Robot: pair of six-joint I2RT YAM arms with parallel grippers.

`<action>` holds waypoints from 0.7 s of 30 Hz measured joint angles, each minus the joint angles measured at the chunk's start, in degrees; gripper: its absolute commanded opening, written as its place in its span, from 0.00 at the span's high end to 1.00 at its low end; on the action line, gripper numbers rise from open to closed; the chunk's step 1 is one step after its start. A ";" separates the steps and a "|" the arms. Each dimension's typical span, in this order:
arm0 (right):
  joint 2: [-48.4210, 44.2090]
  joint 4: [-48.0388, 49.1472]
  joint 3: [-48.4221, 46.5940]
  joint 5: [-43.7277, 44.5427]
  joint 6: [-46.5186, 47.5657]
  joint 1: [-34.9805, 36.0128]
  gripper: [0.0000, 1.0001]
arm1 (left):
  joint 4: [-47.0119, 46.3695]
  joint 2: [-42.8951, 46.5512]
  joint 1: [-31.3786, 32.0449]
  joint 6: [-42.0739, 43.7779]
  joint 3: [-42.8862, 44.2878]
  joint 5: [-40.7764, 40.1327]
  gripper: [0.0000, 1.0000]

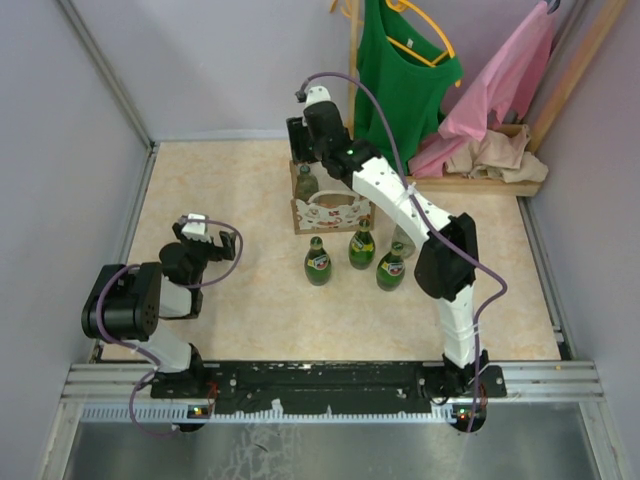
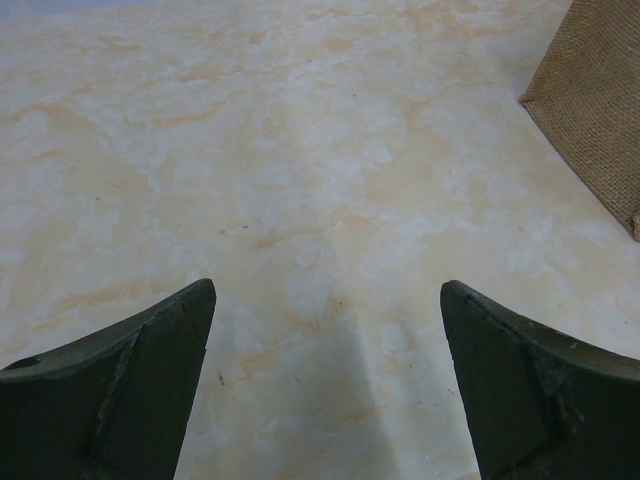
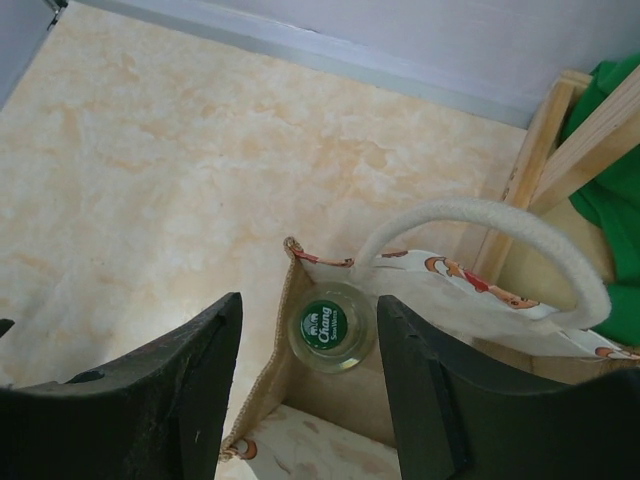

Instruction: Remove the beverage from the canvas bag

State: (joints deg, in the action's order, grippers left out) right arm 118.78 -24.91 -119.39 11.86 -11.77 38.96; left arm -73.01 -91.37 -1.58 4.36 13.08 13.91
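Note:
The canvas bag (image 1: 332,208) stands upright at the back middle of the table, tan with white handles and a white-and-red front panel. One clear bottle with a green Chang cap (image 3: 332,327) stands inside it at the left end; it also shows in the top view (image 1: 305,183). My right gripper (image 3: 310,302) is open and hovers above the bag's left end (image 1: 303,150), its jaws either side of the cap and apart from it. A white handle (image 3: 500,225) arcs beside the right finger. My left gripper (image 2: 327,290) is open and empty over bare table at the left (image 1: 207,238).
Three green bottles (image 1: 319,262) (image 1: 362,245) (image 1: 391,267) stand in front of the bag, and another bottle (image 1: 403,238) is partly hidden by my right arm. A wooden rack (image 1: 480,180) with green and pink clothes fills the back right. The bag's burlap corner (image 2: 600,110) lies far right of my left gripper.

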 measured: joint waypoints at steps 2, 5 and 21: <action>0.00 -0.33 0.00 -0.44 -0.11 0.00 0.44 | 0.02 0.00 0.00 -0.02 0.00 -0.02 0.00; 0.00 -0.24 0.00 -1.05 -0.31 0.00 0.44 | 0.02 0.00 0.00 0.00 0.00 0.00 0.00; 5.05 -1.05 0.15 0.46 0.72 0.00 0.39 | 0.00 0.00 0.00 0.00 0.00 -0.02 0.00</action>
State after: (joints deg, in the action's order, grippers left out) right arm 123.83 -25.96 -119.24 12.32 -11.05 38.96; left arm -73.01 -91.37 -1.58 4.36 13.08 13.89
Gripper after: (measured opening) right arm 0.613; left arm 0.998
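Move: The last bottle in the canvas bag stands about 2 cm ahead of the right hand and 1 cm left, its middle some 17 cm below. The bag's centre lies about 5 cm to the hand's right, straight ahead 1 cm; one bottle already out stands 16 cm back, another 13 cm back and 11 cm right. From the left hand the bagged bottle is about 11 cm ahead and 22 cm right. After barely drifting, the right hand sinks about 5 cm towards the last bottle's cap, fingers staying open. ##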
